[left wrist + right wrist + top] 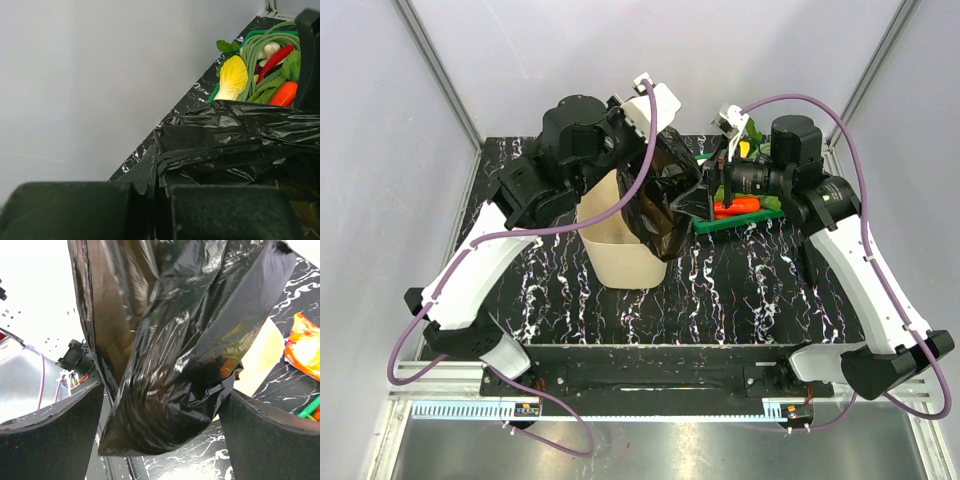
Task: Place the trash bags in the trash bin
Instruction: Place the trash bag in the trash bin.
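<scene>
A glossy black trash bag (660,200) hangs as a large floppy sheet over the right rim of the cream trash bin (620,250). Its lower end droops outside the bin. My left gripper (655,135) holds the bag from above. In the left wrist view this gripper (157,200) is shut on a fold of the bag (235,140). My right gripper (705,190) is beside the bag, on its right. In the right wrist view this gripper (162,440) stands wide open, and the bag (165,355) hangs loose between its fingers (50,440). The bin (260,355) shows behind it.
A green vegetable tray (745,215) with carrot, beans and cabbage sits just right of the bin, under my right wrist. An orange snack wrapper (305,345) lies on the black marbled table (740,290). White walls enclose the back and sides.
</scene>
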### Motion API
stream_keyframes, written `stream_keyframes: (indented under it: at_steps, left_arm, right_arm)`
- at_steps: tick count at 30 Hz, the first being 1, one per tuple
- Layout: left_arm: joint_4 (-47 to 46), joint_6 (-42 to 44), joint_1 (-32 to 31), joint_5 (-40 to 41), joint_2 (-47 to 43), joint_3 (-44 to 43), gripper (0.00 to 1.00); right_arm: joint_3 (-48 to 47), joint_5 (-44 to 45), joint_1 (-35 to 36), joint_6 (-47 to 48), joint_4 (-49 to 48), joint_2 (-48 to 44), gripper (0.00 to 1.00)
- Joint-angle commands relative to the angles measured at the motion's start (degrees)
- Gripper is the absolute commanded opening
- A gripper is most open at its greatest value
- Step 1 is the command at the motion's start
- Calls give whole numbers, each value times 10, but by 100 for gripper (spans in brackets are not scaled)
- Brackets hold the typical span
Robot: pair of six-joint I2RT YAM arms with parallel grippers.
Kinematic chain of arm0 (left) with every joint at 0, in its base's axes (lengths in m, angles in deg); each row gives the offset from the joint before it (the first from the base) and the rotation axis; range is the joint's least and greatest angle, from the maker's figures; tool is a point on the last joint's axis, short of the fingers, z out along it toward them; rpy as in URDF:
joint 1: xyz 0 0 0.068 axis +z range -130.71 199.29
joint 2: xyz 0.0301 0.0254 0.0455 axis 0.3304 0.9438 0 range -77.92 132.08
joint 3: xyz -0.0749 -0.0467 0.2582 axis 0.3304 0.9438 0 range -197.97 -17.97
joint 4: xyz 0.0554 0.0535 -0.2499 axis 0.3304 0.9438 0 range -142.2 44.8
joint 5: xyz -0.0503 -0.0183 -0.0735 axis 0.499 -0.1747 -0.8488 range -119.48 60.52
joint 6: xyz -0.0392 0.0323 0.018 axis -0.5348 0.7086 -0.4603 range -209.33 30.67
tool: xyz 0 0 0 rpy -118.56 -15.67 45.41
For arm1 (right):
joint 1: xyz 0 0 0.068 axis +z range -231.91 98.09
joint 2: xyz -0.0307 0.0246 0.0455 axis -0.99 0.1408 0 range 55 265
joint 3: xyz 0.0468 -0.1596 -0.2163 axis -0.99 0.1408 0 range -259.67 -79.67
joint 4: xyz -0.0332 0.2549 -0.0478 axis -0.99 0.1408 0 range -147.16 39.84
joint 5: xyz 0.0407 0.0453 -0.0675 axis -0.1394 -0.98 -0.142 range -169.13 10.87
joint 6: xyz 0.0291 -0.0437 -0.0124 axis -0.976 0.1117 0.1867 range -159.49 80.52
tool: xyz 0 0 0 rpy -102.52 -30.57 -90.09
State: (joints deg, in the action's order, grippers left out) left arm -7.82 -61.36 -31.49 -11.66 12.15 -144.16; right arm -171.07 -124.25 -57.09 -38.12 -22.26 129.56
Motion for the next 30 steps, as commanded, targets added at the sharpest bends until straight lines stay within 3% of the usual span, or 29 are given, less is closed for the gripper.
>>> stream_keyframes:
  at_steps: [1, 16, 22, 28, 30]
  left_arm:
    - [-11, -2, 1, -10, -26, 4, 0]
    - [-6, 26, 0, -7, -48, -17, 0]
    - [-6, 32, 1, -28, -60, -13, 0]
    - [0, 37, 1, -47, -71, 30, 0]
    - [8, 39, 1, -50, -77, 48, 0]
  right_arm:
    - [-46, 58, 3, 18, 9, -4, 97]
    - [-79, 271, 3, 80, 41, 2, 100]
    - [-88, 233, 3, 62, 36, 2, 98]
    - [-96, 228, 3, 36, 7, 18, 67]
    - [-96, 226, 3, 33, -6, 16, 62]
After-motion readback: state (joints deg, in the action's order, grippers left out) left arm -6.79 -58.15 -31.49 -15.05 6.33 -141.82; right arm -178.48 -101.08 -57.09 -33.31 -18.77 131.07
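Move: Straight off the right hand's open fingertips, roughly 4 cm to its left and level with it, hangs the middle of the trash bag, which the left hand still grips by the top. The trash bin stands about 10 cm left of the right hand and 26 below; from the left hand it is some 5 cm back, 4 left and 36 down. From the right hand the snack packet lies about 12 ahead, 7 left, and the green crate 15 ahead, 16 right, both far below. Swinging about 20 degrees clockwise, the right hand travels forward and to its right, some 7 cm in all and slightly up, to the bag's right-hand side, then begins to close its wide-open fingers around the plastic there, stopping about two-thirds open. The shut left hand keeps its pinch and, after a tiny dip, draws the bag's top a few centimetres back, left and up. ##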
